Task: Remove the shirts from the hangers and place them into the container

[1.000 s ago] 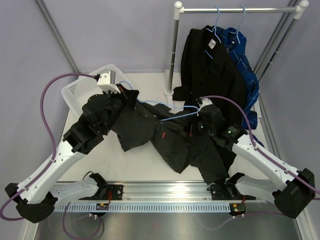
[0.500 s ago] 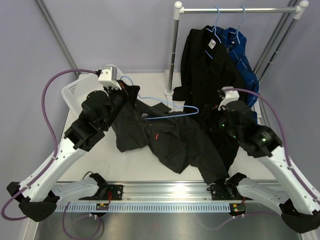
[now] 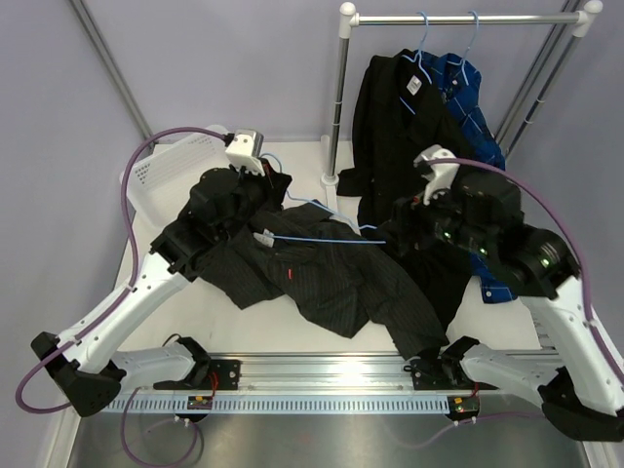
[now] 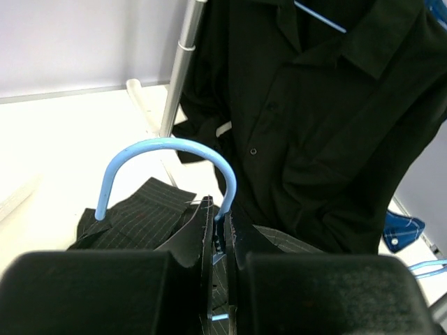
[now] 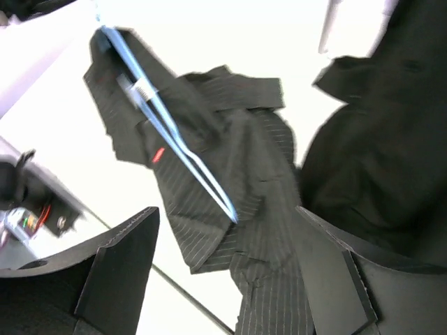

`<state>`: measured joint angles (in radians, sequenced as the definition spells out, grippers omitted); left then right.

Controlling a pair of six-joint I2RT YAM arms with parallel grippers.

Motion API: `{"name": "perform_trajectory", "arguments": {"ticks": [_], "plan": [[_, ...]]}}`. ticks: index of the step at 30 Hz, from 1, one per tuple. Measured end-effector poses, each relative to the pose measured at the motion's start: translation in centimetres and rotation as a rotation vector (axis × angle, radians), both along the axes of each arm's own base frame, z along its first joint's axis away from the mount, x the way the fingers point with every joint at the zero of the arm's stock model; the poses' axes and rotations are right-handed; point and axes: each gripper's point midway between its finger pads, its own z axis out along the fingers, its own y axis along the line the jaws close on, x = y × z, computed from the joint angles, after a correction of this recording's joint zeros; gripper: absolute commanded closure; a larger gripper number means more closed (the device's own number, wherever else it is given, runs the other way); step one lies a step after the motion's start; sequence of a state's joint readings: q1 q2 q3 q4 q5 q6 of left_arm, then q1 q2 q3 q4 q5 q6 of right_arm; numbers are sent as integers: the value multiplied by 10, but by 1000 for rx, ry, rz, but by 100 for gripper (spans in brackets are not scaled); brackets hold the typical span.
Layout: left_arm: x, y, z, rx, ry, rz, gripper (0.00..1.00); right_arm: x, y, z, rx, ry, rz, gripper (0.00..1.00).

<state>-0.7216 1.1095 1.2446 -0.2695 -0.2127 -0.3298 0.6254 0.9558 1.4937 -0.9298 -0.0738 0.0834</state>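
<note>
The dark pinstriped shirt (image 3: 327, 283) lies spread on the table, with a light-blue hanger (image 3: 322, 236) across its top. My left gripper (image 3: 276, 200) is shut on that hanger's neck (image 4: 222, 227), just under its hook (image 4: 167, 150). My right gripper (image 5: 227, 272) hangs open above the pinstriped shirt (image 5: 230, 160) and the hanger's arm (image 5: 174, 146), holding nothing. A black shirt (image 3: 400, 127) and a blue checked shirt (image 3: 480, 112) hang on their hangers from the rail. The white container (image 3: 156, 168) sits at the back left, partly hidden by my left arm.
The silver rail (image 3: 468, 18) and its upright pole (image 3: 338, 97) stand at the back right, with the pole's foot (image 3: 331, 180) on the table. The black shirt (image 5: 377, 160) hangs close to my right gripper.
My right gripper opened, let go, and lifted up and back towards the hanging shirts. My left gripper moved right with the hanger.
</note>
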Motion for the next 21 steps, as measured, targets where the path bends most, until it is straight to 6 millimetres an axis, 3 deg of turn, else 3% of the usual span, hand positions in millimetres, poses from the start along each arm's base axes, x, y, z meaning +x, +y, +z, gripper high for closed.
{"name": "perform_trajectory", "arguments": {"ticks": [6, 10, 13, 14, 18, 21], "plan": [[0, -6, -4, 20, 2, -32, 100, 24, 59, -33, -61, 113, 176, 18], [0, -9, -6, 28, 4, -45, 100, 25, 87, -57, -93, 182, 251, 26], [0, -11, -4, 27, 0, -55, 100, 26, 100, -62, -91, 191, 284, 48], [0, -11, -3, 28, -3, -57, 100, 26, 103, -62, -89, 188, 292, 65], [0, -11, -1, 34, -12, -61, 100, 29, 108, -60, -81, 172, 299, 100], [1, -10, 0, 36, -15, -58, 99, 22, 113, -58, -66, 166, 332, 100]]}}
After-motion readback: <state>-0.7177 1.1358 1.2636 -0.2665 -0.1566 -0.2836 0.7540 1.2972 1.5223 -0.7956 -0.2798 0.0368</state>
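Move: The right gripper hangs wide open. The right shoulder of the blue hanger lies about 10 cm to its left, 2 cm ahead and 6 cm lower. The hanging black shirt is roughly 15 cm ahead of this gripper; the striped shirt spreads some 19 cm to its left, level with it fore and aft, and 25 cm below. From the left gripper, already pinching the hanger at the hook, that shoulder is about 14 cm right, 8 cm back, 6 cm lower. Swing the open right gripper about 11 cm left onto the right shoulder of the hanger, sinking some 6 cm on the way and turning it counter-clockwise by roughly 20 degrees with the fingers tipping down a little. As it slows there, shut the fingers and pinch the blue hanger arm just short of its end. Keep the left gripper shut on the hook, almost still. ##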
